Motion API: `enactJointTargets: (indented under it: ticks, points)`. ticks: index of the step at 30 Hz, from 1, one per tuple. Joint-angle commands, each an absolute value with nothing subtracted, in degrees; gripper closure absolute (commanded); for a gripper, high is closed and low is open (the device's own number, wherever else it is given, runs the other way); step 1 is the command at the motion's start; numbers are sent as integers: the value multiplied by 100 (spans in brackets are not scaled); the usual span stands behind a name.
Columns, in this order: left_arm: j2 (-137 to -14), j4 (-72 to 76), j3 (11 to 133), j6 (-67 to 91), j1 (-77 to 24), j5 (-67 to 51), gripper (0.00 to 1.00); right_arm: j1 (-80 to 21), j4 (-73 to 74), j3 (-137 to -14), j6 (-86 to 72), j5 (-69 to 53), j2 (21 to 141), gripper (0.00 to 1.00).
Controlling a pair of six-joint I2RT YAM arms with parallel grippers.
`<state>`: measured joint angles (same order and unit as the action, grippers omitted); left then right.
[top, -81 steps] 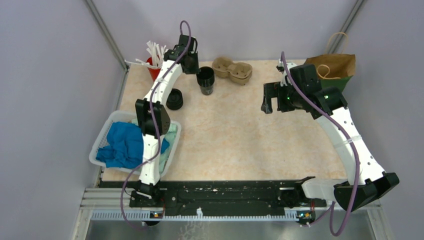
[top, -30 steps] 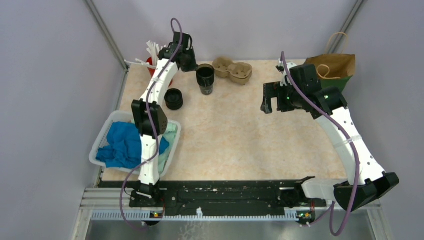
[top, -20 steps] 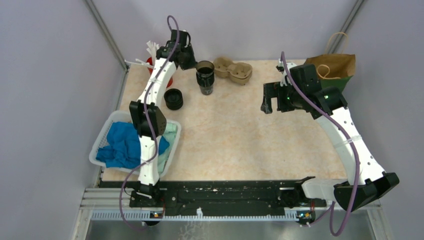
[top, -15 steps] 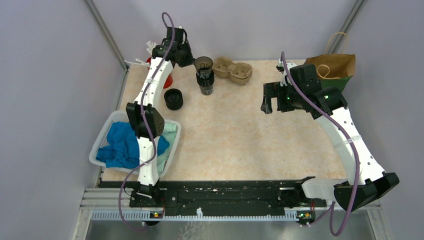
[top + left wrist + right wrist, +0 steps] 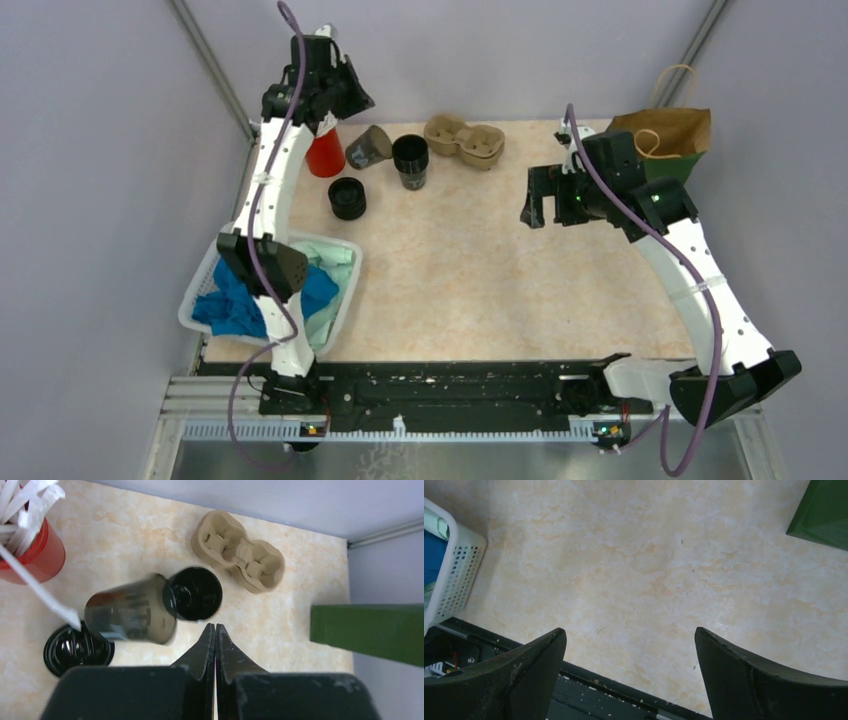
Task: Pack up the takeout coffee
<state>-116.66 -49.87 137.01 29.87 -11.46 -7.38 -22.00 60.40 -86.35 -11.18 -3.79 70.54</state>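
Observation:
The takeout coffee, a small black cup with a round black top, stands upright at the back of the table. A second dark cup with a brownish inside lies tilted just left of it and shows blurred in the left wrist view. A loose black lid rests nearer, also seen in the left wrist view. My left gripper hangs high above the back left, its fingertips pressed together on nothing. My right gripper hovers wide open over bare table.
A red cup of white sticks stands at the back left. The brown pulp cup tray lies right of the cups. A green paper bag, brown inside, stands at back right. A white basket of blue cloth sits front left.
My left arm rose up and back to the left, away from the black cup. The dark cup that came up out of it now lies tilted beside it. The right arm stayed put.

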Motion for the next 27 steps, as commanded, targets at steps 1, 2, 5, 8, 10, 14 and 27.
enactJointTargets:
  ticks: [1,2,5,8,10,14,27]
  points:
    - [-10448,-4853,12900,2893,-1151,-1213,100,-2223,5735,-8402,-1360,-667,6657,1]
    - [-10280,-4795,12644,2918,-1151,-1393,100,-2217,5712,-8333,-1425,-713,6591,1]
    - [-9919,-4751,12039,2815,-1213,-1681,100,-2216,5583,-8113,-1588,-981,6423,1]
    - [-9801,-4986,11662,2550,-1230,-1702,100,-2220,5481,-7914,-1739,-1202,6339,1]
    - [-9763,-5102,11441,2320,-1237,-1640,86,-2222,5475,-7825,-1818,-1292,6337,1]
    - [-9583,-4733,10753,2118,-1247,-1381,63,-2222,5446,-7686,-1921,-1325,6265,1]
    - [-11049,-3364,11841,1977,-1248,-1337,23,-2219,5509,-7757,-1896,-896,6598,1]
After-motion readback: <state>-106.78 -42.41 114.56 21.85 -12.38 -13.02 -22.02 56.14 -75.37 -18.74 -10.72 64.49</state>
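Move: The black cup stands about 8 cm ahead of my shut left fingers, 5 cm to their right and 23 cm below. The loose grey cup lies tilted some 6 cm ahead, 4 cm left and 18 cm below; the lid stack is about level with the hand, 10 cm left. The cardboard tray is 13 cm ahead and 17 cm right. From my right hand, the black cup is some 28 cm ahead, 26 cm left and 17 cm lower. Empty, my left hand backs off quickly about 10 cm with a small rise, sinks just as far, then comes forward again towards the black cup, spreading its shut fingers to roughly three-quarters and turning some 10 degrees clockwise. It touches nothing at the end. My open right hand eases a few centimetres back and down, its left side rolling up. ##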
